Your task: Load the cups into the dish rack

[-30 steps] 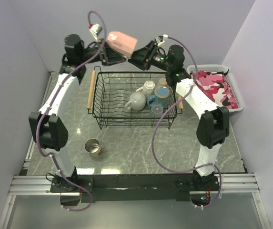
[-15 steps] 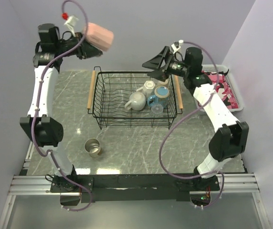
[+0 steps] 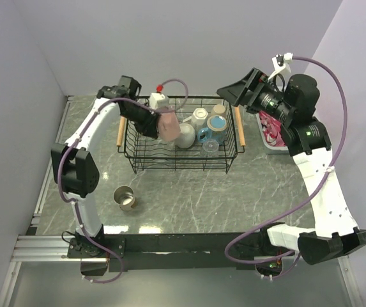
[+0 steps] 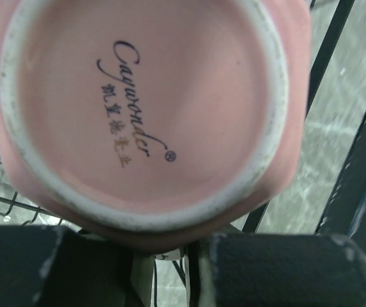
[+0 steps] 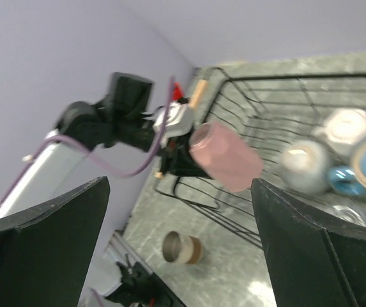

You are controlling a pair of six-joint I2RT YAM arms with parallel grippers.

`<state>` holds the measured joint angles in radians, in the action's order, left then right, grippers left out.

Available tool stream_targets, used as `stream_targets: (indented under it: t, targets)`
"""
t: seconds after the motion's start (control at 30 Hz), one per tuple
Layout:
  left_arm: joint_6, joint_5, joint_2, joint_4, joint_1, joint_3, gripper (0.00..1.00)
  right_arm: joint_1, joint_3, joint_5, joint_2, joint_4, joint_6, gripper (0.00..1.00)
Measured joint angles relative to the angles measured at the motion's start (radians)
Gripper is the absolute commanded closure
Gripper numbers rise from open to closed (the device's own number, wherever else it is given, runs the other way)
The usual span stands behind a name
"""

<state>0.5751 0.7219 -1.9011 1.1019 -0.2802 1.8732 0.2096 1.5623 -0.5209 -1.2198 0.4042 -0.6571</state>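
Observation:
A pink mug (image 3: 168, 125) hangs on its side over the left part of the dish rack (image 3: 126, 135), with my left gripper (image 3: 152, 120) shut on it. The left wrist view is filled by the pink mug's base (image 4: 144, 109), my left gripper (image 4: 163, 259) closed beneath it. Two white mugs (image 3: 185, 135), a blue mug (image 3: 208, 133), a tan cup (image 3: 219, 110) and a clear glass (image 3: 211, 146) sit in the rack's right half. A steel cup (image 3: 125, 198) lies on the table in front. My right gripper (image 3: 232, 93) is open and empty, high over the rack's back right corner.
A white basket with pink camouflage cloth (image 3: 271, 132) stands right of the rack, mostly behind my right arm. In the right wrist view the left arm (image 5: 99, 121) and pink mug (image 5: 226, 157) show beyond the open right gripper (image 5: 180, 184), the steel cup (image 5: 181, 248) below.
My right gripper let go of the pink mug, opened wide and drew back to the right. My left arm swung up and left, then came down over the rack with the mug.

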Motion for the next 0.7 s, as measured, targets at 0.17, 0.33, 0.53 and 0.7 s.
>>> stream_targets:
  t: [0.17,0.33,0.53,0.7]
  targets:
    - [0.060,-0.068,0.000,-0.005,-0.082,-0.013,0.97,-0.001,-0.038,0.084,0.004,0.095,0.046,0.00]
    - [0.061,-0.118,0.000,-0.040,-0.164,-0.013,0.98,-0.011,-0.064,0.119,0.004,0.162,0.083,0.00]
    - [0.061,-0.157,-0.034,-0.066,-0.224,-0.010,0.98,-0.042,-0.082,0.136,0.025,0.187,0.109,0.00]
    - [0.070,-0.209,-0.099,-0.086,-0.240,-0.003,0.98,-0.060,-0.097,0.137,0.052,0.195,0.117,0.00]
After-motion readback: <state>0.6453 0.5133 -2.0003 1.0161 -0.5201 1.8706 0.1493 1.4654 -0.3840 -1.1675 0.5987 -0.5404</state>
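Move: The left gripper still holds the pink cup. The free spot in the dish rack is some 12 cm to its right, 3 cm nearer the base and 12 cm below. The upturned white mug is about 11 cm right and 2 cm farther out; the clear glass is 21 cm right and 2 cm back, the blue mug 23 cm right and 5 cm out. From the right hand the spot lies 14 cm left, 2 cm ahead and 37 cm down. Carry the pink cup in the left gripper about 7 cm to the right over the rack, easing slightly back towards the near side of the white mug, then sink, some 5 cm in all. Turn the wrist about 15 degrees clockwise and steeper downward, keeping the grip. Meanwhile lower the open, empty right hand about 7 cm and draw it right. ##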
